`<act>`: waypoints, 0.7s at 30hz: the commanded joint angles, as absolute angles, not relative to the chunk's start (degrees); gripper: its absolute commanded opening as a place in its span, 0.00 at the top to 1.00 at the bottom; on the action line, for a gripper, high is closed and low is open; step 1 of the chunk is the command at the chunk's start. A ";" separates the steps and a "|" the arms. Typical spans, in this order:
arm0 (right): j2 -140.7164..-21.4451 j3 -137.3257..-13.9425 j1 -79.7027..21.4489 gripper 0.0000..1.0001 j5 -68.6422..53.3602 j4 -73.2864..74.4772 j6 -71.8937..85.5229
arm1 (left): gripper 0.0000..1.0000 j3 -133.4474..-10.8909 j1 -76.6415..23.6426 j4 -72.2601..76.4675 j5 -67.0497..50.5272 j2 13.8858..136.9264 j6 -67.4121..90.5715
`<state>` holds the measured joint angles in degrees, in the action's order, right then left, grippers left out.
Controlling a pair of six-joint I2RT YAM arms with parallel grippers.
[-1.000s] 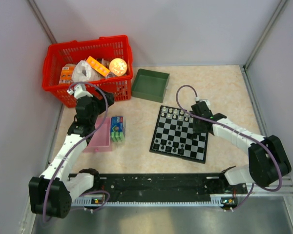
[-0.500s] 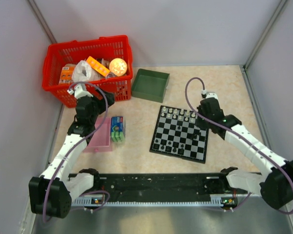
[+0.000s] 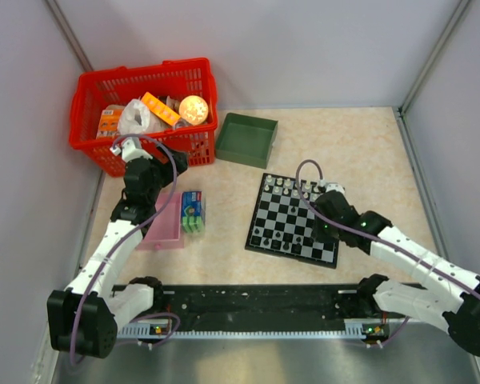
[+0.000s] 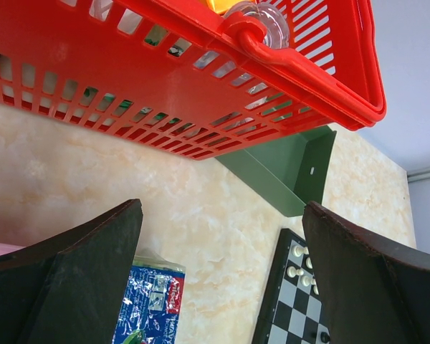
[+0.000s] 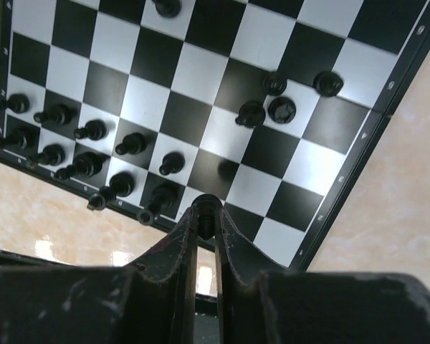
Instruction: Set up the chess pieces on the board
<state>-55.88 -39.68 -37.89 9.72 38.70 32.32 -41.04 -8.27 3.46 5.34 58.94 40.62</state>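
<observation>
The board point(image 3: 282, 218) lies right of centre, its black and pale squares filling the right wrist view point(image 5: 201, 79). White chess pieces point(image 3: 292, 187) line its far rows. Black chess pieces point(image 5: 79, 154) stand in two rows along the near edge, and five more point(image 5: 276, 100) sit loose mid-board. My right gripper point(image 5: 206, 216) hovers over the near right squares, shut on a small black chess piece point(image 5: 206, 209) between its tips. My left gripper point(image 4: 222, 276) hangs open and empty by the red basket, far left of the board; a board corner point(image 4: 287, 315) shows between its fingers.
A red basket point(image 3: 104, 84) full of items stands at the back left, with a green tray point(image 3: 246, 138) beside it. A pink tray point(image 3: 162, 234) and a blue-green packet point(image 3: 193, 211) lie left of the board. Grey walls close both sides.
My right gripper has swung from the board's far right side down toward its near right corner, still shut on the black piece. The left arm has not moved.
</observation>
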 commanded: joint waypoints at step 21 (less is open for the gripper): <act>-60.38 -34.28 -48.25 0.93 15.29 32.87 42.36 | 0.01 -40.08 -8.00 6.50 4.75 57.48 41.13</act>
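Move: The black bishop in the right fingers is bound for the vacant near-edge square, third in from the right corner, about 3 cm back, 1 cm left and 7 cm below the hand. The last tall black piece of the back row stands 3 cm to the left of that square, with an end pawn 3 cm ahead of the tall piece. The loose black rook is 6 cm ahead and 3 cm right of the hand. From the left hand the square lies some 44 cm right, 22 cm back and 20 cm below. The black bishop, still pinched, is carried by the right hand down about 4 cm and back some 3 cm, with a little drift left, towards the empty square beside the tall black piece. The backward sweep comes mostly first, then the hand mainly sinks and eases off, its wrist tilting only about 5 degrees; the fingers stay closed on the piece. ##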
